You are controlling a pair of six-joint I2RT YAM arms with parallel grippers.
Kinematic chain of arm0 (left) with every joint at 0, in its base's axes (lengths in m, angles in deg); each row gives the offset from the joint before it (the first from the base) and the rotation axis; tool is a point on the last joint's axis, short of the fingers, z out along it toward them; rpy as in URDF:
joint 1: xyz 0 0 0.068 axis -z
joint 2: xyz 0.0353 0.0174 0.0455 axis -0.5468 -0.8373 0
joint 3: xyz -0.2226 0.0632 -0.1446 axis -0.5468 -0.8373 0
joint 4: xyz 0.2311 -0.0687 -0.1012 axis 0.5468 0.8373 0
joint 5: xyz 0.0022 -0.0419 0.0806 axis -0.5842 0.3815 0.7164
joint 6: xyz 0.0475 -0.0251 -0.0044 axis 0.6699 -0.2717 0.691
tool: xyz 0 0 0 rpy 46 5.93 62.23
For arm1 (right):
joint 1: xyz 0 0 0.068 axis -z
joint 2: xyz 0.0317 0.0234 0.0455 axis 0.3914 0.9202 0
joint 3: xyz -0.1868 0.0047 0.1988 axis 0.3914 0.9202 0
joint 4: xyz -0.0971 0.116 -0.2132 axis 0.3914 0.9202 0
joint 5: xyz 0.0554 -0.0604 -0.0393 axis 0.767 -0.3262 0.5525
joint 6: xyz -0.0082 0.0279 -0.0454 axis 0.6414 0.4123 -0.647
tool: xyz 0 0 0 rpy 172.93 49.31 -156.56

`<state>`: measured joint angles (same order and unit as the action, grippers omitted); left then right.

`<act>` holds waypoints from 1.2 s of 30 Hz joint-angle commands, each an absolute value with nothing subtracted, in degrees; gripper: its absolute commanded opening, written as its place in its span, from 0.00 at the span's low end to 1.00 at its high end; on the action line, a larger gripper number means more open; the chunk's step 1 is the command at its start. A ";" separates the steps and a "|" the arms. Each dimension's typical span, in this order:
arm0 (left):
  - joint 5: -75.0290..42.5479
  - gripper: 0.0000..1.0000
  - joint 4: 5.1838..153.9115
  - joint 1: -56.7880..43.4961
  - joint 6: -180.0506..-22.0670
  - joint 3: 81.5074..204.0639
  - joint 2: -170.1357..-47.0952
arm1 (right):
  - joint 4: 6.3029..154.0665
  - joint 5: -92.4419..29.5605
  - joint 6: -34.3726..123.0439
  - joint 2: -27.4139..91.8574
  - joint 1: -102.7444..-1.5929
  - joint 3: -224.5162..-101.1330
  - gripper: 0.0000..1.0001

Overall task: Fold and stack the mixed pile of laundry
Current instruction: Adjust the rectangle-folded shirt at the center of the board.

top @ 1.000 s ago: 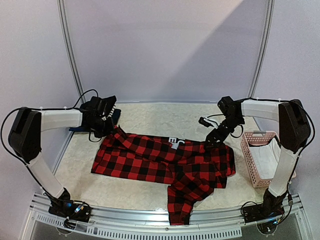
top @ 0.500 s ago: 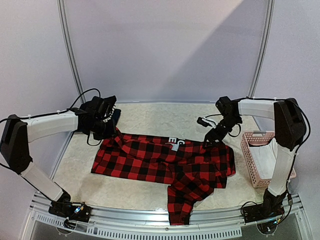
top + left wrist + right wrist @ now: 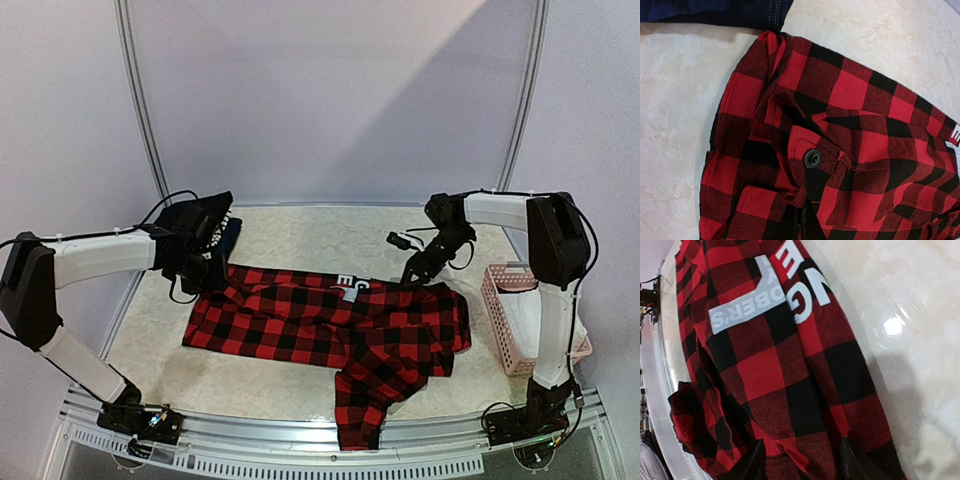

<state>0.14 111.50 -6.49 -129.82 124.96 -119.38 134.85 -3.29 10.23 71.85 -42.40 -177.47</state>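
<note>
The red-and-black plaid shirt (image 3: 330, 320) lies spread across the middle of the table, one sleeve trailing toward the near edge. My left gripper (image 3: 205, 270) is at its far-left corner. In the left wrist view that gripper (image 3: 807, 212) is shut on bunched plaid (image 3: 855, 115) just below a dark button (image 3: 812, 158). My right gripper (image 3: 412, 280) is down on the shirt's far-right edge. In the right wrist view it (image 3: 802, 462) stands open, both fingertips (image 3: 756, 462) pressed into the plaid (image 3: 775, 370) with cloth between them. White lettering (image 3: 747, 307) shows on the shirt.
A folded navy garment (image 3: 230, 232) lies at the far left, just behind the shirt's corner, and shows along the top of the left wrist view (image 3: 715, 10). A pink slatted basket (image 3: 500, 330) holding white cloth (image 3: 535, 315) stands at the right edge.
My right gripper has shifted slightly left, settled onto the shirt's far edge and narrowed its jaws. My left gripper has drawn its shirt corner a little toward the near side.
</note>
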 commanded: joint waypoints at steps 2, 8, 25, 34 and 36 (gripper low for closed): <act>0.44 0.00 113.54 -5.20 -131.26 123.48 -119.25 | 140.89 4.22 8.79 77.82 -41.93 -182.44 0.42; 1.58 0.00 112.12 -5.06 -129.24 122.25 -118.65 | 142.34 6.32 8.18 81.50 -41.79 -184.30 0.21; 13.39 0.00 91.96 -4.93 -110.71 114.91 -114.51 | 131.98 6.80 12.24 76.56 -39.35 -180.34 0.13; 12.81 0.00 82.97 -4.40 -105.59 111.86 -117.12 | 127.26 5.31 14.43 74.29 -39.06 -177.76 0.10; 15.30 0.00 81.10 -4.32 -106.64 110.73 -117.27 | 127.03 5.03 14.81 74.34 -38.96 -177.59 0.10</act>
<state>12.16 87.24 -5.51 -108.07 113.45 -116.50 129.63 5.93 13.36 76.50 -39.47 -178.65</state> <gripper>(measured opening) 0.010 0.099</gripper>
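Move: The left hand holds the buttoned edge of the shirt. The shirt's far-left corner lies about 6 cm ahead of it, 3 cm left and 6 cm below. The folded stack is centred some 13 cm ahead and 10 cm left. The shirt's far-edge fold lies between the right hand's half-open fingers, level ahead, about 1 cm left and 3 cm down. From the right hand the white letters are 13 cm left and level ahead. Still pinching the buttoned edge, the left hand eases back and down a little, then carries it about 4 cm forward, slightly up and left, towards the shirt's far-left corner, its fingers swinging forward by some 20 degrees. The right fingers sink about 2 cm and close on the far-edge fold, then ease forward about 3 cm, rising slightly. ##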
